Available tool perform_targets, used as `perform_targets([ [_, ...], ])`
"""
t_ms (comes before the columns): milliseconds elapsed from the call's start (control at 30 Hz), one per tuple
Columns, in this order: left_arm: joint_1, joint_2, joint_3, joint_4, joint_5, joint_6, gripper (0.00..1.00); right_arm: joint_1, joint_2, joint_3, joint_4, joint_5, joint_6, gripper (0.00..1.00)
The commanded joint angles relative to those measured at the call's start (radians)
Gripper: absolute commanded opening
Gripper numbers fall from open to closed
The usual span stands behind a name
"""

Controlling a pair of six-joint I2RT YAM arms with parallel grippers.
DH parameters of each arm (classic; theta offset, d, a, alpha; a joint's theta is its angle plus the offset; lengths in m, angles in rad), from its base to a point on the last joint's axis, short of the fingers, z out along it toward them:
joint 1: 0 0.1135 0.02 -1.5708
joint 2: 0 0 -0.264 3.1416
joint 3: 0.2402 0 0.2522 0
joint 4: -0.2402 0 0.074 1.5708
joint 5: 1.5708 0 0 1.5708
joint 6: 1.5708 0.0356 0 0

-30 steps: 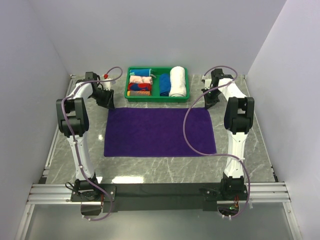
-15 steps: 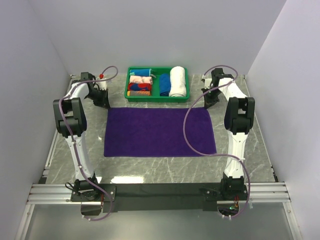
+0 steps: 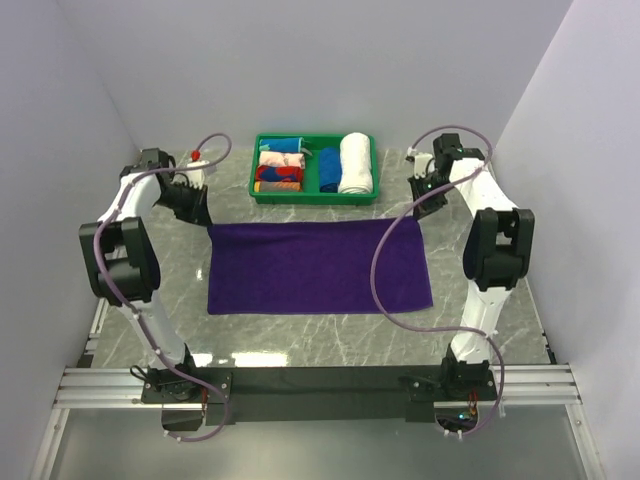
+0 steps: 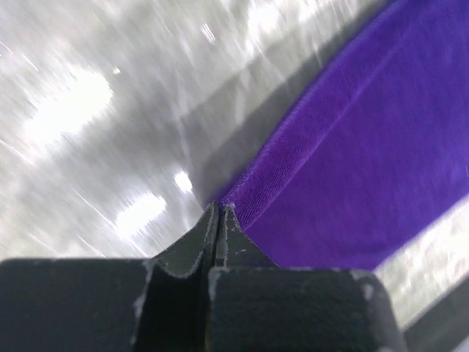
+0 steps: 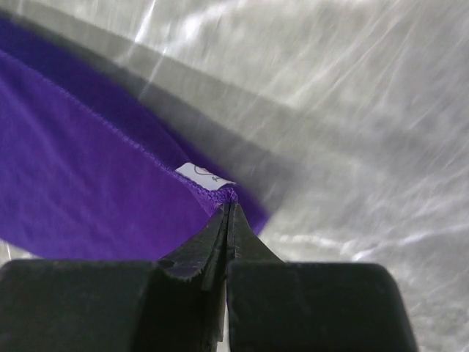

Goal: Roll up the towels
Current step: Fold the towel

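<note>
The deep-purple towel (image 3: 320, 268) lies spread on the grey marble table. My left gripper (image 3: 203, 217) is shut on its far left corner. In the left wrist view the closed tips (image 4: 218, 207) pinch the towel (image 4: 366, 161) at that corner, which is raised off the table with a shadow beneath. My right gripper (image 3: 419, 207) is shut on the far right corner. The right wrist view has its tips (image 5: 229, 204) pressed together on the hem of the towel (image 5: 73, 169), beside a small white label (image 5: 201, 174).
A green tray (image 3: 315, 199) stands just beyond the towel's far edge. It holds a white rolled towel (image 3: 355, 162), a blue one (image 3: 328, 168) and several coloured rolls at its left. White walls close in the table on three sides.
The left gripper has shut on the far left corner. Both arms have swung outward and risen, lifting the two far corners, so the towel's far edge now sits slightly nearer.
</note>
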Motion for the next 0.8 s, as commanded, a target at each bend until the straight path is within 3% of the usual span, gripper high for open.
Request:
perform_targets([
  [0, 0.021, -0.098, -0.095, -0.067, 0.026, 0.109, 0.01, -0.03, -0.113, -0.113, -0.026, -0.023, -0.066, 0.0],
  [200, 0.032, -0.224, -0.283, -0.102, -0.017, 0.22, 0.01, -0.058, -0.257, -0.318, -0.043, -0.038, -0.132, 0.0],
  [367, 0.031, -0.273, -0.423, -0.053, -0.035, 0.223, 0.01, -0.058, -0.288, -0.445, -0.011, -0.018, -0.152, 0.0],
  [767, 0.024, -0.278, -0.517, 0.036, -0.065, 0.148, 0.01, -0.058, -0.291, -0.56, 0.023, 0.014, -0.152, 0.0],
])
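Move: The purple towel's far corners are already pinched, one in each hand, some 7 cm above the table. Their landing line across the towel lies about 14 cm back and 7 cm below the left hand, and 15 cm back, 2 cm right and 6 cm below the right. The near corners lie some 11 cm nearer the base than that line. The green tray's middle is about 22 cm ahead and 30 cm right of the left hand, 20 cm ahead and 32 cm left of the right. The towel's raised far edge is carried back towards the base over the flat part, away from the green tray: both hands together go about 14 cm back, level at first and then sinking some 6 cm towards the cloth. The shut fingers keep their pinch on the corners as their tips tilt roughly 10 to 15 degrees towards the base; the right hand drifts slightly right. ##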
